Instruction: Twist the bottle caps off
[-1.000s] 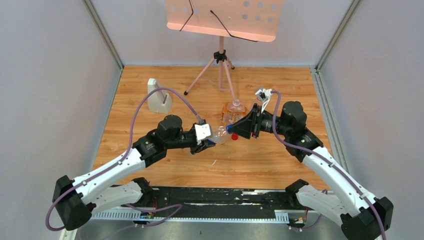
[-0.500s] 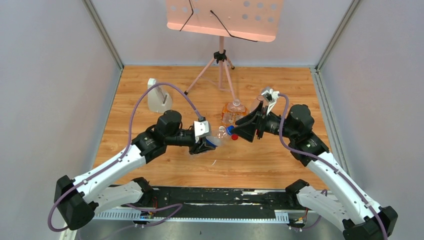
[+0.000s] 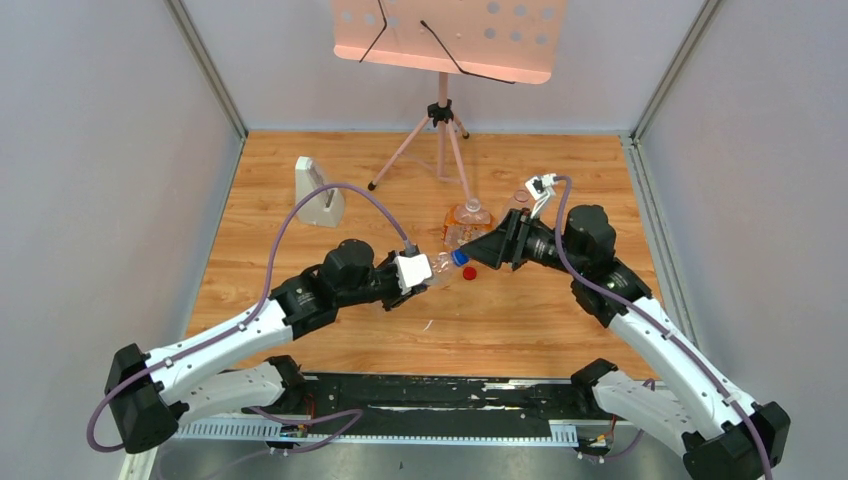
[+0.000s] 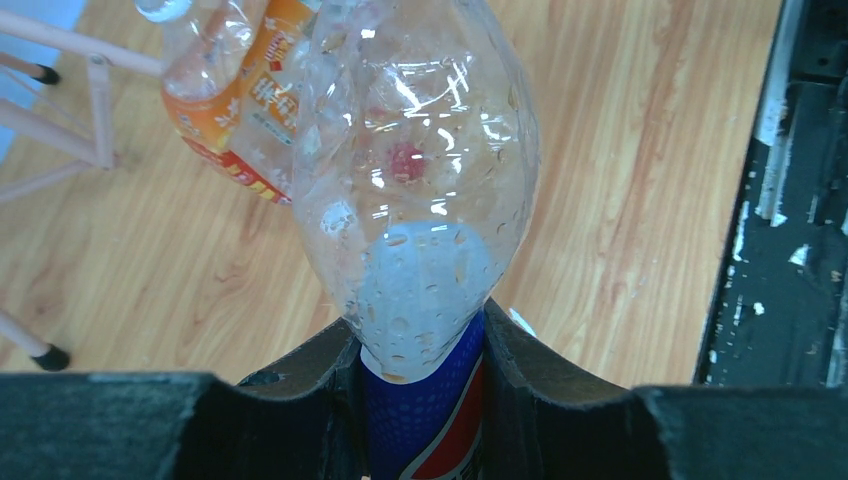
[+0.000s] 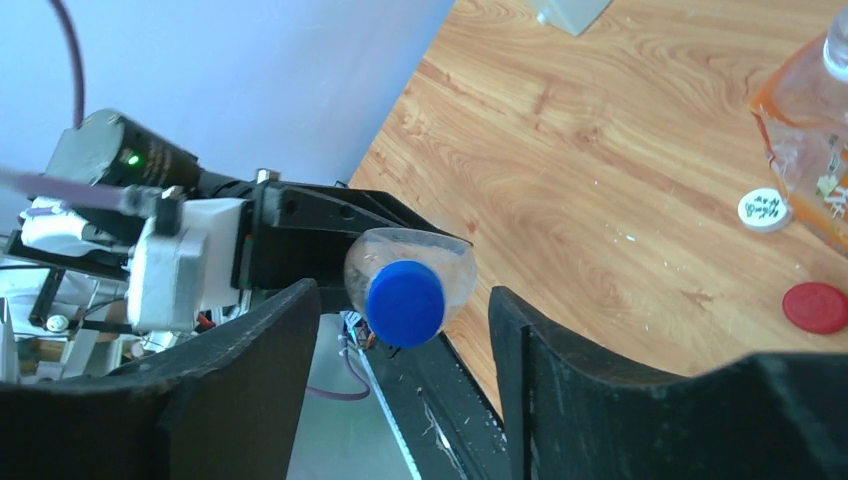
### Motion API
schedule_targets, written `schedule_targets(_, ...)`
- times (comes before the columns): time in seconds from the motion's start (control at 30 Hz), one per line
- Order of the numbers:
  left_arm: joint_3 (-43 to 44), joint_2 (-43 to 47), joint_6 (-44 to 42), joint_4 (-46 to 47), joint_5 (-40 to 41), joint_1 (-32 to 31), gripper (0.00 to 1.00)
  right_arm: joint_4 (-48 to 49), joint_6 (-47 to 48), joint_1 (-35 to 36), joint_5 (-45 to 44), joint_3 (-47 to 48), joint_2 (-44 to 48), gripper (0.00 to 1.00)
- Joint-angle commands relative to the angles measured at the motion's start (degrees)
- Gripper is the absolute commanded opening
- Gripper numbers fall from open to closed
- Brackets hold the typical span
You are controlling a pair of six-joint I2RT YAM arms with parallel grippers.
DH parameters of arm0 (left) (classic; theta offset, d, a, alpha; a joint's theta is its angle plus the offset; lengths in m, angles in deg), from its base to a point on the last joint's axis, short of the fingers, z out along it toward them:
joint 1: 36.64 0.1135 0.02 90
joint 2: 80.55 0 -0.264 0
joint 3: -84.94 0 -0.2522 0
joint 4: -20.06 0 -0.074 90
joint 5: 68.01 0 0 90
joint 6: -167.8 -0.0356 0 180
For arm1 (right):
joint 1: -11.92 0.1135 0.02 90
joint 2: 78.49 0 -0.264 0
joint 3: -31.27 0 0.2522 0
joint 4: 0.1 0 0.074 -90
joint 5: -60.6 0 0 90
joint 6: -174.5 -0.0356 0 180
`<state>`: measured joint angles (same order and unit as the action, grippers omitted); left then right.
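My left gripper [image 4: 420, 372] is shut on the blue-labelled Pepsi bottle [image 4: 415, 200], holding it tilted above the table with its neck toward the right arm. Its blue cap [image 5: 404, 303] is still on the neck and sits between the fingers of my open right gripper [image 5: 400, 335], with a gap on each side. In the top view the blue cap [image 3: 459, 258] is just off the right gripper [image 3: 474, 254]. A loose red cap [image 5: 815, 306] and a loose white cap [image 5: 764, 209] lie on the wood beside the capless orange-labelled bottle [image 3: 468, 222].
A pale grey block [image 3: 318, 192] stands at the back left. A pink music stand's tripod [image 3: 440, 130] straddles the back middle, one leg reaching toward the orange-labelled bottle. The black rail [image 3: 430, 395] runs along the table's near edge.
My right gripper's jaws have spread apart, off the blue cap, and drawn back slightly. The left arm has barely moved, still gripping the Pepsi bottle.
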<state>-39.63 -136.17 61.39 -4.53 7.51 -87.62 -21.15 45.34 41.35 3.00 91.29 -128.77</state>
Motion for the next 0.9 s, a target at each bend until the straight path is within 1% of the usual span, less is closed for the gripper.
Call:
schedule_targets(0.0,-0.65,2.28,-4.45,4.80,9.01,-2.25,0.00,-0.28,-5.13,-0.16,-0.75,2.34,-2.19,0.61)
schedule_targets(0.1,-0.85,2.52,-5.81,4.79,10.01,-2.95,0.00,0.27,-5.90,-0.15,0.00,2.34,-3.34,0.54)
schedule_targets(0.17,-0.81,2.45,-6.18,4.63,10.17,-2.99,0.00,0.63,-6.10,-0.13,0.23,2.34,-3.65,0.52)
schedule_targets(0.33,-0.78,2.24,-6.55,4.53,10.08,-3.23,0.00,2.04,-6.51,-0.10,2.50,2.58,-4.61,0.51)
schedule_targets(0.5,-0.74,2.08,-6.70,4.48,10.02,-3.33,0.00,3.43,-7.38,-0.14,3.92,2.42,-6.14,0.53)
schedule_targets(0.57,-0.69,1.97,-6.71,4.31,9.88,-3.33,0.00,3.95,-7.72,-0.14,4.32,2.43,-6.61,0.51)
schedule_targets(0.63,-0.62,1.85,-6.65,4.13,9.63,-3.39,0.00,4.39,-7.78,-0.16,4.34,2.28,-6.74,0.48)
schedule_targets(0.67,-0.58,1.79,-6.63,4.05,9.55,-3.39,0.00,4.67,-7.61,-0.16,4.15,2.14,-6.76,0.44)
schedule_targets(0.7,-0.59,1.76,-6.63,3.95,9.42,-3.42,0.00,4.90,-7.42,-0.16,4.04,2.00,-6.76,0.40)
schedule_targets(0.77,-0.52,1.66,-6.47,3.64,9.21,-3.37,0.00,5.81,-6.76,-0.11,4.56,1.68,-6.79,0.28)
schedule_targets(0.87,-0.26,1.57,-4.88,3.13,9.00,-3.35,0.00,6.75,-4.19,-0.16,7.64,1.46,-6.67,0.16)
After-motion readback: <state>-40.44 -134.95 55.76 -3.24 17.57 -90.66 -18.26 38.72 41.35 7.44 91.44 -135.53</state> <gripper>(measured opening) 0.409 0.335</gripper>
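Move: The blue cap, on the bottle held in the left hand, is just off the open right fingers: about 2 cm left, 1 cm back and 3 cm below. On the table, some 26 cm below the right hand, the loose red cap lies about 11 cm ahead and 1 cm right, and the white cap about 15 cm ahead and 5 cm left. The orange bottle stands about 18 cm straight ahead and 18 cm below. From the left hand, the blue cap is about 11 cm right, 2 cm ahead and 7 cm up. The right hand sinks and edges left onto the blue cap, about 2 cm each way, rolling some 10 degrees so its top side goes forward, while its fingers narrow part way, pause half open over the cap, and at the end shut to pinch it afresh. The left hand keeps its grip on the Pepsi bottle and shifts it about 1.5 cm forward and a little left in the first half, rolling nearly 10 degrees with its top side going back, then holds it nearly still for the right hand. ##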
